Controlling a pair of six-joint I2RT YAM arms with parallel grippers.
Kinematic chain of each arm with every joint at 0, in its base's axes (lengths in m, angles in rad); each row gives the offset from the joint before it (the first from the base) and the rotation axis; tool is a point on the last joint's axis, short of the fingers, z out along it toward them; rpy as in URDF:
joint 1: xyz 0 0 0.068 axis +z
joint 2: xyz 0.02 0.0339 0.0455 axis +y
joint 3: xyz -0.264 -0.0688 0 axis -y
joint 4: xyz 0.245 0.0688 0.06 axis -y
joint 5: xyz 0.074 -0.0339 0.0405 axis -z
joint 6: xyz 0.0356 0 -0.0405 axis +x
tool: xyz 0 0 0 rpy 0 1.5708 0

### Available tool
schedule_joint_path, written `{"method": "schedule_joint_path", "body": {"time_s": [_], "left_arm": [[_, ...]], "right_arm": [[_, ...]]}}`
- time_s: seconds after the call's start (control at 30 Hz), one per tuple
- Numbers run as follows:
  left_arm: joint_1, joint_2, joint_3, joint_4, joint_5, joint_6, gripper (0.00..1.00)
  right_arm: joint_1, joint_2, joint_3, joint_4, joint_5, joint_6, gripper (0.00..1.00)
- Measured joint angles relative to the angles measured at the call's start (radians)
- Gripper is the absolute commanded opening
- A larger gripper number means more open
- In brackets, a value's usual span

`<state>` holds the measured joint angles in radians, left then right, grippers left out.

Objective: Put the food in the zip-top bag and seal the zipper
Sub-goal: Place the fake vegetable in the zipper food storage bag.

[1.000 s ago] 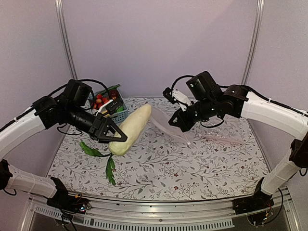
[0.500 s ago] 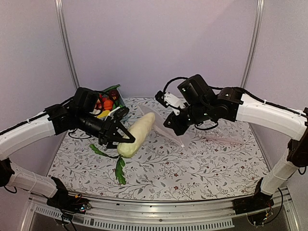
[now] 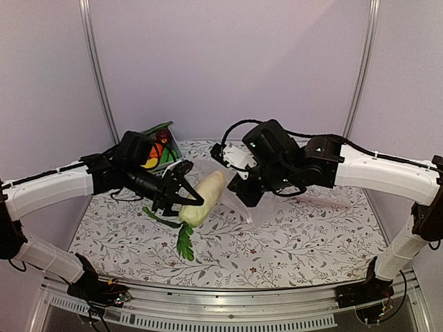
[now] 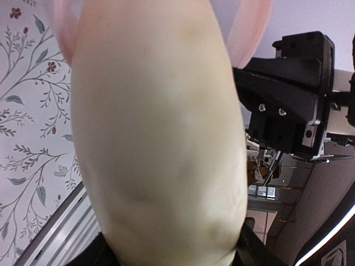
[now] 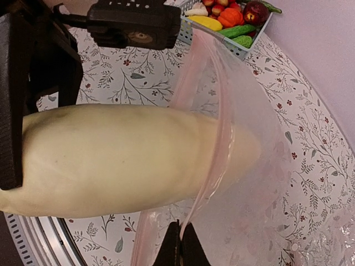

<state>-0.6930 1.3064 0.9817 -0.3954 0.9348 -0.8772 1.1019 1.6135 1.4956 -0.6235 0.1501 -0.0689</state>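
My left gripper point(image 3: 188, 201) is shut on the long cream-white vegetable point(image 3: 205, 196), holding it off the table, slanted toward the right. Its green leaves point(image 3: 183, 242) trail below. My right gripper point(image 5: 181, 239) is shut on the mouth edge of the zip-top bag point(image 5: 260, 183) and holds it up and open. The vegetable's tip point(image 5: 244, 147) sits just inside the pinkish zipper point(image 5: 224, 138). In the left wrist view the vegetable point(image 4: 161, 138) fills the frame. An orange piece point(image 5: 229, 16) and a dark maroon piece point(image 5: 255, 10) lie in the basket.
The blue basket point(image 3: 169, 151) stands at the back left behind my left arm, also holding red fruits, a yellow piece and a green cucumber point(image 5: 236, 31). More clear plastic point(image 3: 325, 199) lies flat on the flowered tablecloth at right. Walls close in on three sides.
My left arm has carried the vegetable rightward and my right arm has brought the bag mouth leftward. The vegetable's tip now sits in the bag's mouth.
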Motion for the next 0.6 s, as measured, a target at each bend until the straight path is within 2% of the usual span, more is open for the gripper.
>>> {"method": "schedule_joint_path", "body": {"time_s": [0.1,0.33,0.6], "left_arm": [[0.008,0.011,-0.026,0.042,0.0,-0.035,0.4],[0.045,0.023,-0.084,0.172,-0.008,-0.142,0.42],[0.061,0.043,-0.093,0.236,-0.027,-0.185,0.46]], "right_arm": [[0.006,0.0,-0.011,0.012,-0.033,-0.011,0.0],[0.006,0.0,-0.03,0.034,-0.216,-0.026,0.0],[0.006,0.0,-0.072,0.074,-0.371,-0.009,0.0]]}}
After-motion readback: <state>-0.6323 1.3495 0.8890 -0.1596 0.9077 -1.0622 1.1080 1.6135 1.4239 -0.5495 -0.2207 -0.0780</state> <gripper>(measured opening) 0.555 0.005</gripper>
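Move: The left hand still grips the fake vegetable, its tip already inside the bag's mouth; that mouth's middle lies about 5 cm ahead of this hand and 6 cm to its right, level with it. The vegetable's green leaves hang some 6 cm back and 2 cm left, 4 cm below. From the right hand, shut on the bag's lip, the vegetable's middle is roughly 7 cm left and 4 cm back, at equal height. The right hand drags the pinched lip back-left about 6 cm; the left feeds the vegetable forward 4 cm. ##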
